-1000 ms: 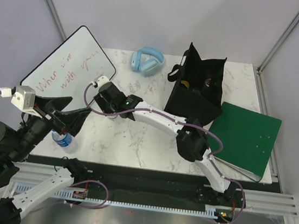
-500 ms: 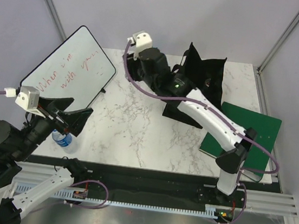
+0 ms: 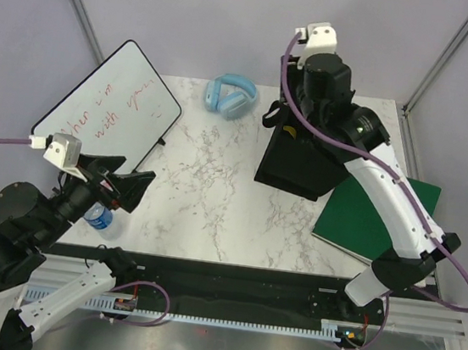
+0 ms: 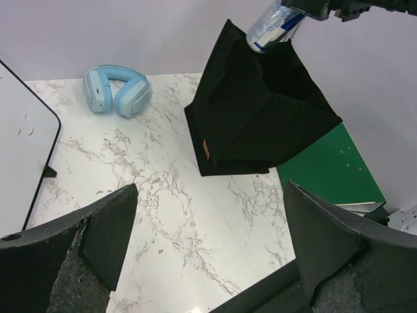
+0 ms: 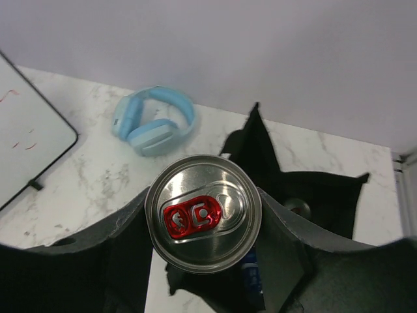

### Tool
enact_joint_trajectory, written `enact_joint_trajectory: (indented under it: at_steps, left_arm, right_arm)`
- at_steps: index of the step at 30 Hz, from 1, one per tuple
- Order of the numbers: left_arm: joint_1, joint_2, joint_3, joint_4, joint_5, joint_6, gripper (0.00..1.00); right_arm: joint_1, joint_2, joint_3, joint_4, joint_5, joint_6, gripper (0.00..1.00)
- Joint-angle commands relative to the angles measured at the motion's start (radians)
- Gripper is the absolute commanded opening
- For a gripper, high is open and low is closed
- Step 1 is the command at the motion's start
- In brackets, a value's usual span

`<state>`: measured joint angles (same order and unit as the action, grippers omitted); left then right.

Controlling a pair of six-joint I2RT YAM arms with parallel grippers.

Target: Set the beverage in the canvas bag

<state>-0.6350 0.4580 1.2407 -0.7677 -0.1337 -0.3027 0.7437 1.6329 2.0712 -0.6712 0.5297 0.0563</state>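
Note:
The beverage (image 5: 203, 222) is a silver-topped can with a red tab and a blue body. My right gripper (image 5: 203, 225) is shut on its sides and holds it tilted, high over the open mouth of the canvas bag (image 5: 306, 195). The left wrist view shows the can (image 4: 270, 26) hanging just above the bag's (image 4: 254, 117) top edge. The tall black bag (image 3: 300, 162) stands at the back right of the marble table, and something small lies inside it. My left gripper (image 4: 210, 195) is wide open and holds nothing, raised over the front left of the table (image 3: 131, 175).
Blue headphones (image 3: 229, 95) lie at the back, left of the bag. A whiteboard (image 3: 110, 104) with red writing leans at the left. A flat green book (image 3: 374, 218) lies right of the bag. A small water bottle (image 3: 101, 217) stands under my left arm.
My right arm has swung from the middle-left of the table up and to the right, and now holds the can over the bag. My left arm has shifted slightly right.

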Motion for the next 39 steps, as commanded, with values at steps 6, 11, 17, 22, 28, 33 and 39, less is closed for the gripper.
enact_joint_trajectory:
  at_steps: [6, 11, 17, 22, 28, 33, 39]
  left_arm:
    - [0.0, 0.039, -0.04, 0.048, 0.025, -0.041, 1.0]
    - [0.0, 0.044, -0.058, 0.059, 0.025, -0.046, 1.0]
    - [0.0, 0.056, -0.073, 0.067, 0.034, -0.046, 1.0]
    - [0.0, 0.056, -0.084, 0.071, 0.031, -0.046, 1.0]
    - [0.0, 0.053, -0.102, 0.076, 0.026, -0.042, 1.0]
    - [0.001, 0.05, -0.129, 0.079, -0.003, -0.052, 1.0]
    - [0.0, 0.042, -0.147, 0.082, -0.003, -0.058, 1.0]
  right_arm:
    - [-0.099, -0.16, -0.091, 0.013, 0.076, 0.008, 0.0]
    - [-0.119, -0.196, -0.234, 0.021, 0.099, 0.036, 0.0]
    - [-0.234, -0.182, -0.342, 0.064, -0.095, 0.1, 0.0]
    - [-0.256, -0.148, -0.447, 0.183, -0.131, 0.105, 0.0]
    - [-0.26, -0.059, -0.5, 0.295, -0.171, 0.097, 0.0]
    - [-0.262, 0.001, -0.549, 0.453, -0.209, 0.077, 0.0]
    - [-0.26, 0.103, -0.539, 0.476, -0.198, 0.066, 0.0]
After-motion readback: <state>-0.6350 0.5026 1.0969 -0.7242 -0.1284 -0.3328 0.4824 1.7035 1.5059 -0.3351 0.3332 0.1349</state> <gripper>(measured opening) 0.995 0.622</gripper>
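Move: The canvas bag's middle lies about 7 cm ahead of my right hand, which already holds the can, some 6 cm to its right and roughly 28 cm below. The blue headphones lie about 21 cm ahead and 16 cm to the left of that hand, and the green folder some 7 cm back and 26 cm to its right, both about 37 cm down. From my empty left hand the bag is about 32 cm ahead, 37 cm right and 24 cm lower. I swing the can in my right hand to the right, about 10 cm nearly level, then sink some 20 cm into the open canvas bag, reaching forward and easing back left as I go. My wrist tips down nearly 20 degrees and my grip stays closed on the can. Meanwhile my open left hand drops about 5 cm, easing forward and right. ##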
